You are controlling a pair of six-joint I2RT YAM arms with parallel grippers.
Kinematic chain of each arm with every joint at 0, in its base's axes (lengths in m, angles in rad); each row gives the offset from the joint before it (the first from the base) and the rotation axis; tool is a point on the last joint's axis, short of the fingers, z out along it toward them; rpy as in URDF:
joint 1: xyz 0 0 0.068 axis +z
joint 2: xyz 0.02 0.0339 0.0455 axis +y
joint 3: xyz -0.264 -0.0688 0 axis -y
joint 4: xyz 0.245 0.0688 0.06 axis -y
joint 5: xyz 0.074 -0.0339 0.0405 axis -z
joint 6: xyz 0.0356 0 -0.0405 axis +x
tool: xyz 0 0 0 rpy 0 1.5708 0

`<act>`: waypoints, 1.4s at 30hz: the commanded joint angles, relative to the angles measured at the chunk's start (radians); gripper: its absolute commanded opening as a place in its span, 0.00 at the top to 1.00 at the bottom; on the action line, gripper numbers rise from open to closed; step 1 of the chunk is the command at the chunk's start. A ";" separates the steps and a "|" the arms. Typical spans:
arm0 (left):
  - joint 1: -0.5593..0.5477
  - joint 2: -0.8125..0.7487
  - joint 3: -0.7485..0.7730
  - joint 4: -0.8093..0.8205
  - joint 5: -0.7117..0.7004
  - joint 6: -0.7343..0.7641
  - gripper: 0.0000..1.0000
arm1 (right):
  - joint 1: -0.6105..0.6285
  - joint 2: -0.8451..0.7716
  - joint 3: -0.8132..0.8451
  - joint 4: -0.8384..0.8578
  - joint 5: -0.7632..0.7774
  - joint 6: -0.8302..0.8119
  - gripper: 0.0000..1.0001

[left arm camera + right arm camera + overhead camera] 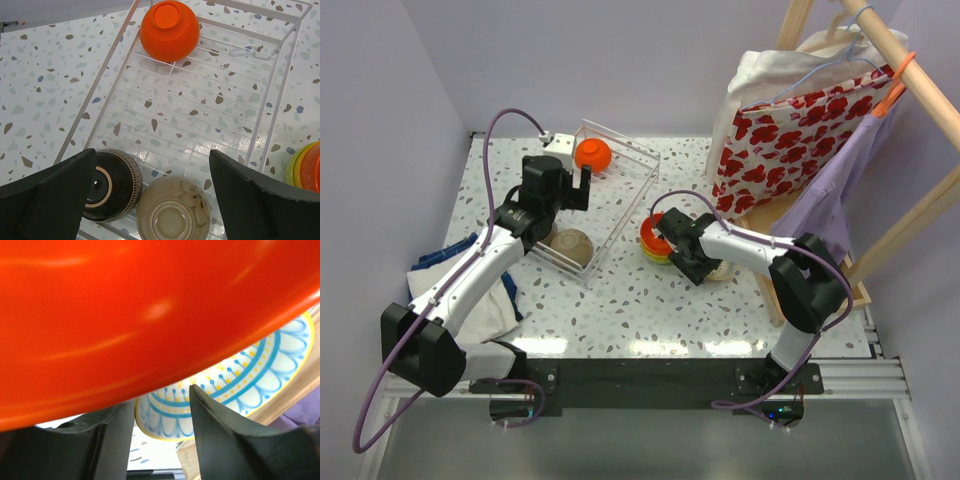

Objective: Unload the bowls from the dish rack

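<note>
The white wire dish rack point(620, 185) point(200, 100) holds three upside-down bowls. An orange-red bowl point(169, 30) point(592, 153) lies at its far end. A dark brown bowl point(111, 185) and a tan flowered bowl point(174, 210) point(572, 245) lie at its near end. My left gripper point(160, 200) point(578, 188) hovers open above those two, with nothing between its fingers. Right of the rack stands a stack of bowls point(655, 240) topped by an orange-red bowl point(125, 315). My right gripper point(160, 400) point(675, 248) sits at that stack's rim, jaws parted. The cream patterned bowl point(240, 385) point(720, 270) lies just right of it.
A wooden clothes rack point(910, 80) with hanging clothes and a red-flowered bag point(790, 140) fills the back right. Crumpled cloths point(470, 290) lie at the left front. A small white box point(557, 143) is part of my left gripper's wrist.
</note>
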 commanded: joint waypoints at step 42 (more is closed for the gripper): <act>-0.017 0.597 0.406 0.118 -0.082 0.625 0.00 | -0.006 -0.738 -0.284 0.441 -0.205 -0.026 0.01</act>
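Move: In the rack, the orange bowl lies some 15 cm ahead of the open left hand, 4 cm right and about 17 cm lower; at like depth, the floral bowl is 8 cm back and 1 cm right, the black bowl 5 cm back and 6 cm left. From the low right hand, the patterned bowl is 4 cm right, level fore and aft, and the red-topped stack 8 cm ahead, 9 cm left; both about its own height. Lifting clear of the patterned bowl, the right hand opens from half to fully wide and rises about 14.5 cm, drifting slightly left as its left side rolls up and its fingers swing up towards forward. The left hand holds still at first, then reaches forward about 10 cm and down 7.5 towards the orange bowl, fingers wide, rolling its left side up nearly 30 degrees. ##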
